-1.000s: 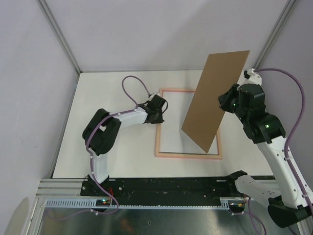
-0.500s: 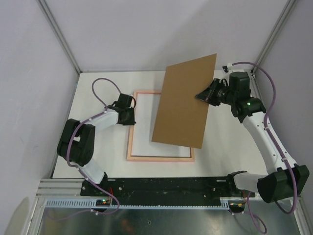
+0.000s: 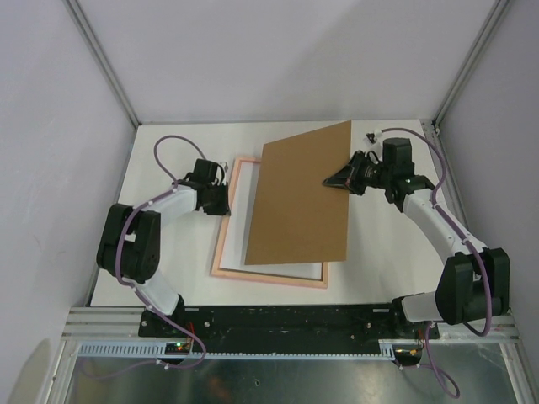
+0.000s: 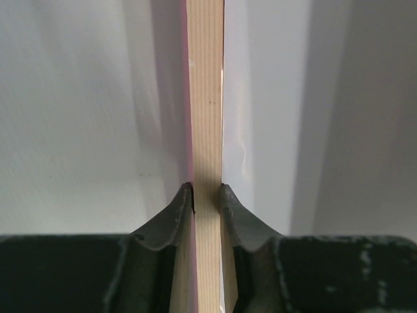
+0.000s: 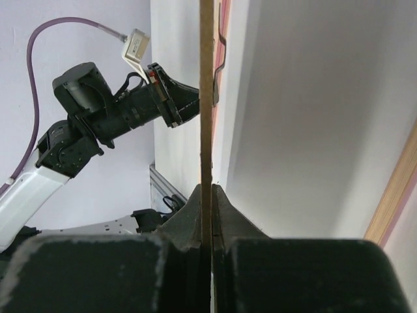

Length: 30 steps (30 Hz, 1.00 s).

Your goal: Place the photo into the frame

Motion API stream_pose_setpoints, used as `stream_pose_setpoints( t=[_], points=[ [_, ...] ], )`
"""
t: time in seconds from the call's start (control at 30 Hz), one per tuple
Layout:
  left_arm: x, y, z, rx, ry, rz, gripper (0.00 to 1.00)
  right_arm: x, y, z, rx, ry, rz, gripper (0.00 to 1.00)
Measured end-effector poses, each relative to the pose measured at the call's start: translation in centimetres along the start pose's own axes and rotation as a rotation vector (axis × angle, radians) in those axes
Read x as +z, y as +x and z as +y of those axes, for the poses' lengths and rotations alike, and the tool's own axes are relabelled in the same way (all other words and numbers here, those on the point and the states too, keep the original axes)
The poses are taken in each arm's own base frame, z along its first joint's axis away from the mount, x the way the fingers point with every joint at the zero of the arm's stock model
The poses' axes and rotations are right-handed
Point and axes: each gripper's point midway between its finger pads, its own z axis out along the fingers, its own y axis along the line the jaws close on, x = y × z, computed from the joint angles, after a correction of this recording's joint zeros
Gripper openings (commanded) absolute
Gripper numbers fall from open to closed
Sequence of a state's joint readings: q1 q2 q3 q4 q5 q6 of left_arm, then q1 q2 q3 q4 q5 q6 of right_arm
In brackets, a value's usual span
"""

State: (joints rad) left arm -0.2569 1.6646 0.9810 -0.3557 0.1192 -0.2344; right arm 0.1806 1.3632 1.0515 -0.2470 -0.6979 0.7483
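Observation:
The frame [image 3: 269,278], thin pale pink rails, lies slightly skewed on the white table. My left gripper [image 3: 226,200] is shut on its left rail about midway along. In the left wrist view the pale wood rail [image 4: 205,98] runs straight up between the two jaws of the left gripper [image 4: 206,195]. My right gripper [image 3: 333,181] is shut on the right edge of a plain brown backing board [image 3: 299,198], holding it tilted over the frame's right part. Edge-on, the board [image 5: 206,98] stands pinched in the right gripper [image 5: 207,195]. The photo is hidden or out of view.
White table [image 3: 168,269] bounded by pale walls on three sides, with a black rail [image 3: 286,318] along the near edge. The left arm [image 5: 111,114] and a frame rail [image 5: 394,195] show in the right wrist view. A purple cable [image 3: 168,147] loops above the left arm.
The left gripper pulled the frame to the left and turned it slightly. The right gripper swung the brown board leftward and lower, from steeply upright to a flatter tilt over the frame.

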Motion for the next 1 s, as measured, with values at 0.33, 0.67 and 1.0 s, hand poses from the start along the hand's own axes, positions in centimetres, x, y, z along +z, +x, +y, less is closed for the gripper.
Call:
stream_pose_setpoints(
  t=[0.33,0.67,1.0],
  points=[
    [-0.5,-0.7,0.0,-0.046,0.038,-0.003,0.51,0.3,-0.2,0.5,-0.014,-0.042,0.000,0.00],
    [-6.8,-6.9,-0.8,-0.178,0.196,-0.174,0.70,0.1,-0.3,1.8,-0.025,-0.111,0.014,0.00],
    [-11.9,-9.4,-4.8,-0.238,0.579,-0.190,0.85,-0.7,-0.7,5.0,-0.054,-0.256,0.030,0.00]
  ],
)
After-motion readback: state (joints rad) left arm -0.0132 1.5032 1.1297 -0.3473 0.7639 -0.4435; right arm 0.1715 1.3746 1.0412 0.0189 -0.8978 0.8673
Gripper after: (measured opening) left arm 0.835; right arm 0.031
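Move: The left hand is on the left rail of the frame. The brown board's left edge hangs about 8 cm to its right, some 9 cm higher and 3 cm nearer the base; the frame's middle lies about 14 cm to the right, 5 cm back, 1 cm down. The right hand grips the board by its right edge; from this hand the frame's middle is roughly 10 cm left, 4 cm back and 20 cm below. Letting go of the frame's left rail, the left fingers spread wide and the hand climbs about 15 cm, drifting little sideways, while its wrist swings some 35–40 degrees so the fingers point more to the right, at the board's left edge. The right hand keeps its pinch on the board, barely moving at first, then rises about 5 cm and eases left, tilting slightly. ##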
